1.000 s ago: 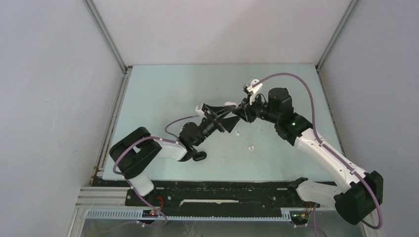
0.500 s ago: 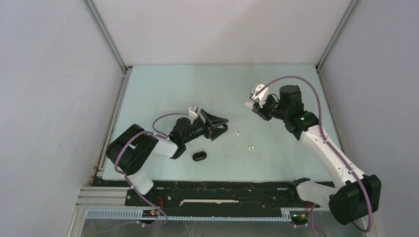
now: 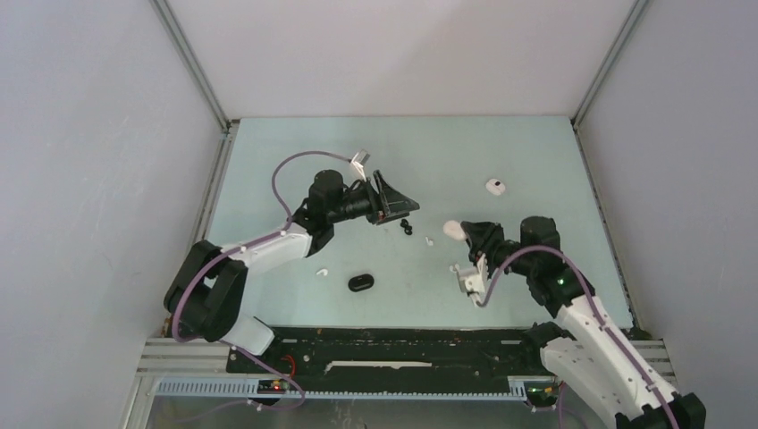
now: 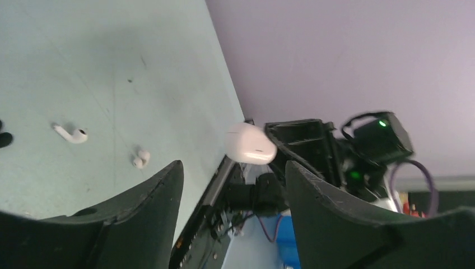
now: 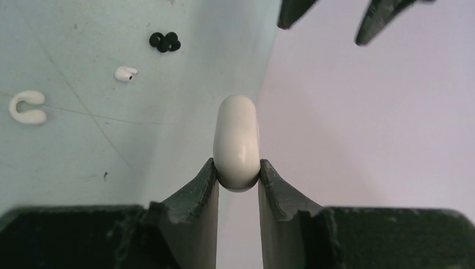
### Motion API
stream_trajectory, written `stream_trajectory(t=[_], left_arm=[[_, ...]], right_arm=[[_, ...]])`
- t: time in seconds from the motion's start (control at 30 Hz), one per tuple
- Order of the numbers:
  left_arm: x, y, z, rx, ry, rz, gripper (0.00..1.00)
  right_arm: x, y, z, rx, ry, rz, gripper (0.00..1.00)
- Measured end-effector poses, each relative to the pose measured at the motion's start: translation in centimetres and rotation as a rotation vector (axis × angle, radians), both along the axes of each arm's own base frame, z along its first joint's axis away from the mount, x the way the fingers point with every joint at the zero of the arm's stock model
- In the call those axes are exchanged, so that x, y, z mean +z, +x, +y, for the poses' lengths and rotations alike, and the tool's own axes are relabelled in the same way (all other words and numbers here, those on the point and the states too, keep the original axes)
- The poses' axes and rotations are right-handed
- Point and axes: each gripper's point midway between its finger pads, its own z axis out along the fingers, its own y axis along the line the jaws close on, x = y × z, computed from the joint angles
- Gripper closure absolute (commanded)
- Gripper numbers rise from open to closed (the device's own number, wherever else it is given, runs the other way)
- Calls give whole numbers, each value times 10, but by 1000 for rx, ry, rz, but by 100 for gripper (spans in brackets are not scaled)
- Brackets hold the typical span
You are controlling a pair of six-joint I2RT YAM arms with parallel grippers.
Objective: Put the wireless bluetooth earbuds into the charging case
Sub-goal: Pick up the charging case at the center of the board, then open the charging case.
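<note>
My right gripper [image 5: 236, 166] is shut on a closed white pill-shaped charging case [image 5: 236, 140], held up above the table; the same case [image 3: 453, 230] shows right of centre from above. My left gripper [image 3: 390, 198] hangs open and empty to the left of it, its dark fingers [image 4: 151, 196] wide apart and facing the held case [image 4: 251, 143]. A black pair of earbuds [image 3: 405, 226] lies just below the left gripper. A white earbud [image 3: 429, 240] lies beside the held case, and another white earbud [image 3: 322, 272] lies further left. A white stemmed earbud [image 5: 125, 73] and a C-shaped one [image 5: 27, 106] lie on the table.
A black pill-shaped case [image 3: 361, 283] lies near the front of the pale green table [image 3: 286, 161]. A second white case [image 3: 494, 186] lies at the back right. Grey walls close in the left, back and right sides.
The two grippers were close together mid-table and have parted. My right arm drew back toward the near edge with the white case. My left gripper turned and shifted slightly left.
</note>
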Motion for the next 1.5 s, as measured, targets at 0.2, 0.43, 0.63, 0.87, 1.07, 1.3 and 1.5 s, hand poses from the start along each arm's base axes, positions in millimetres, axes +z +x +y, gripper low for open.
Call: stream_trajectory(t=[0.2, 0.43, 0.63, 0.87, 1.07, 1.3, 1.5], left_arm=[[0, -38, -3, -193, 16, 13, 34], [-7, -81, -12, -385, 78, 44, 32], [-13, -87, -19, -447, 89, 55, 35], [-25, -92, -24, -477, 95, 86, 41], [-18, -103, -31, -527, 67, 52, 49], [-21, -108, -34, -549, 67, 64, 53], [-18, -109, -35, -552, 38, 68, 66]], right_arm=[[-22, -35, 14, 255, -18, -256, 100], [-29, -50, 24, 382, 18, -389, 100], [-17, -51, 31, 433, 49, -480, 100], [-10, -52, 35, 467, 74, -513, 100], [-14, -57, 39, 497, 89, -505, 100], [-9, -59, 43, 511, 95, -543, 100], [-3, -62, 47, 522, 98, -581, 100]])
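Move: The left hand, open and empty, has the white charging case about 11 cm to its right, 5 cm back and 2 cm lower. On the table some 18 cm below the left hand, the black ear tips lie 3 cm ahead, the white earbud 2 cm back and 6 cm right, the U-shaped white piece 9 cm back and 12 cm right. The right hand already grips the case, its middle 1 cm ahead, 2 cm left and 1 cm below. Backwards, about 11 cm and drifting right, swings the left hand, turning some 30 degrees clockwise so its fingers face the case's free end, then narrowing around it. The right hand keeps its grip and carries the case back and left to meet them, dipping briefly, turning counter-clockwise and tipping its fingers up towards level. ##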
